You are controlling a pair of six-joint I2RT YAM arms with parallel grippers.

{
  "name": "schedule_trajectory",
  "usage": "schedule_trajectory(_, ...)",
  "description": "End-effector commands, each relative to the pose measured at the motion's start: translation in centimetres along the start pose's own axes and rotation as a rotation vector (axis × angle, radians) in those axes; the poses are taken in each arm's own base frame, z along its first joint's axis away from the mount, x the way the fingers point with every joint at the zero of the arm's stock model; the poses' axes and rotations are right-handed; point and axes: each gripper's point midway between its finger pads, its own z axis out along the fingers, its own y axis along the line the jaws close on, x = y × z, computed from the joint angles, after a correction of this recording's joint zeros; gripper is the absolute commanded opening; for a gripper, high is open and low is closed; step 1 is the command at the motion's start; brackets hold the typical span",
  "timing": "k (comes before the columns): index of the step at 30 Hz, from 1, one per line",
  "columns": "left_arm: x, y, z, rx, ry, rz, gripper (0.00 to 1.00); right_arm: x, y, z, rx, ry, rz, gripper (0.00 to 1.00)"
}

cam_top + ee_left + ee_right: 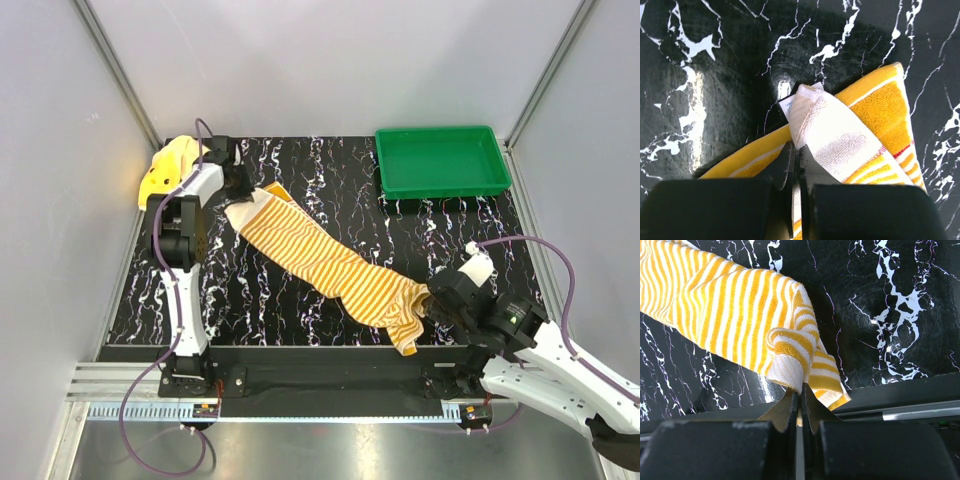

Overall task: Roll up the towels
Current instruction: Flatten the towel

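Note:
The long orange-and-cream striped towel (320,255) stretches diagonally across the black marbled table, from back left to front right. My left gripper (237,190) is shut on its far cream end (832,135), which folds over a solid orange band. At the front right, my right gripper (432,303) is shut on the bunched near corner (790,365) of the same towel, and a loose flap (832,390) hangs beside the fingers. The small yellow towel (165,170) lies crumpled at the table's back left corner, behind the left arm.
A green plastic tray (441,160) stands at the back right of the table. Grey walls close in on the left, back and right. The table's front edge and a metal rail (300,385) run just below the right gripper.

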Motion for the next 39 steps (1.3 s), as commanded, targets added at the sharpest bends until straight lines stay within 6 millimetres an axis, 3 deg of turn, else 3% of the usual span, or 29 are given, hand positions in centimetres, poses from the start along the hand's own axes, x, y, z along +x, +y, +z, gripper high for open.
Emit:
schedule_trajectory(1,-3.3,-1.2,-4.0,-0.011,-0.108,0.019,0.00,-0.5,0.3,-0.2,0.003,-0.010,0.014,0.00)
schedule_trajectory(4,-4.9,-1.9,-7.1,-0.014,-0.170,0.015,0.00,-1.1,1.2,-0.5,-0.001,-0.011,0.000,0.00)
schedule_trajectory(5,-5.8,-2.2,-9.2,-0.014,-0.206,0.013,0.00,-1.6,1.8,-0.9,-0.010,-0.016,-0.009,0.00)
schedule_trajectory(8,-7.0,-3.0,-12.8,-0.003,-0.265,0.013,0.00,-2.6,3.2,-1.4,-0.044,-0.033,-0.035,0.00)
schedule_trajectory(9,-7.7,-3.5,-15.5,0.010,-0.312,0.015,0.00,-3.5,4.2,-2.0,-0.075,-0.055,-0.031,0.00)
schedule_trajectory(13,-9.0,-4.2,-22.2,0.028,-0.427,0.010,0.00,-6.3,4.5,-2.5,-0.019,-0.143,-0.093,0.04)
schedule_trajectory(14,-9.3,-4.5,-24.8,0.043,-0.475,0.008,0.00,-7.5,4.6,-2.5,0.000,-0.185,-0.099,0.05)
schedule_trajectory(17,-9.7,-4.9,-28.2,0.093,-0.545,0.006,0.00,-10.7,5.5,-2.5,0.038,-0.261,-0.172,0.06)
schedule_trajectory(19,-10.4,-6.0,-31.5,0.158,-0.615,0.026,0.00,-14.3,6.0,-2.4,0.070,-0.324,-0.199,0.01)
schedule_trajectory(20,-10.9,-6.6,-32.8,0.184,-0.654,0.036,0.00,-16.3,7.2,-3.0,0.036,-0.367,-0.187,0.00)
schedule_trajectory(22,-11.8,-7.7,-34.4,0.233,-0.687,0.056,0.00,-20.0,6.4,-2.8,0.093,-0.425,-0.211,0.00)
schedule_trajectory(24,-12.3,-8.2,-34.0,0.263,-0.650,0.050,0.00,-23.8,7.9,-3.7,0.049,-0.526,-0.199,0.00)
schedule_trajectory(25,-13.1,-8.9,-35.2,0.291,-0.675,0.055,0.00,-25.4,7.6,-3.2,0.078,-0.547,-0.231,0.00)
schedule_trajectory(26,-13.5,-9.3,-34.9,0.309,-0.667,0.052,0.00,-27.2,9.1,-3.8,0.024,-0.592,-0.233,0.00)
schedule_trajectory(27,-14.1,-9.1,-35.4,0.333,-0.678,0.041,0.00,-28.1,9.6,-3.7,0.017,-0.605,-0.273,0.00)
schedule_trajectory(28,-14.6,-9.3,-35.9,0.353,-0.697,0.044,0.00,-29.2,9.5,-2.2,0.047,-0.591,-0.286,0.00)
schedule_trajectory(30,-15.6,-10.0,-37.2,0.404,-0.744,0.071,0.00,-31.7,10.5,-2.8,0.040,-0.613,-0.307,0.00)
schedule_trajectory(31,-16.0,-10.2,-38.0,0.416,-0.765,0.084,0.00,-32.3,10.6,-1.4,0.062,-0.586,-0.324,0.00)
schedule_trajectory(32,-16.1,-10.2,-39.0,0.429,-0.787,0.099,0.00,-33.5,10.6,-2.2,0.071,-0.604,-0.325,0.00)
schedule_trajectory(34,-15.2,-10.8,-40.1,0.489,-0.770,0.153,0.00,-33.8,10.5,-2.8,0.083,-0.610,-0.362,0.00)
schedule_trajectory(36,-13.5,-10.6,-41.6,0.501,-0.772,0.209,0.00,-32.7,10.0,-2.5,0.067,-0.603,-0.395,0.00)
schedule_trajectory(37,-11.5,-10.0,-41.7,0.494,-0.757,0.212,0.00,-32.2,9.4,-4.5,0.047,-0.643,-0.379,0.00)
schedule_trajectory(38,-10.9,-9.4,-42.1,0.486,-0.778,0.216,0.00,-30.3,8.0,-2.7,0.067,-0.606,-0.378,0.00)
schedule_trajectory(39,-8.5,-7.8,-38.5,0.468,-0.701,0.183,0.00,-29.4,7.3,-4.5,0.042,-0.641,-0.325,0.00)
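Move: Each hand already holds a corner of the striped towel, which lies slantwise between them. Its middle is about 22 cm to the left hand's right, 19 cm back and 2 cm lower; from the right hand it is some 26 cm left, 17 cm ahead and 13 cm down. The yellow towel sits about 19 cm left of the left hand and 6 cm ahead, on the table. The green bin's middle is roughly 47 cm ahead of the right hand, 8 cm to its right and 11 cm lower. Upward, the left hand sweeps its pinched white end of the towel some 37 cm off the table, drifting slightly back and tilting its fingers about 40 degrees from steeply down towards forward. Starting a little later, the right hand carries its corner forward towards the green bin by just over 20 cm and up nearly as much, also tipping its fingers outward. Both keep their grip and ease back a little at the end. ##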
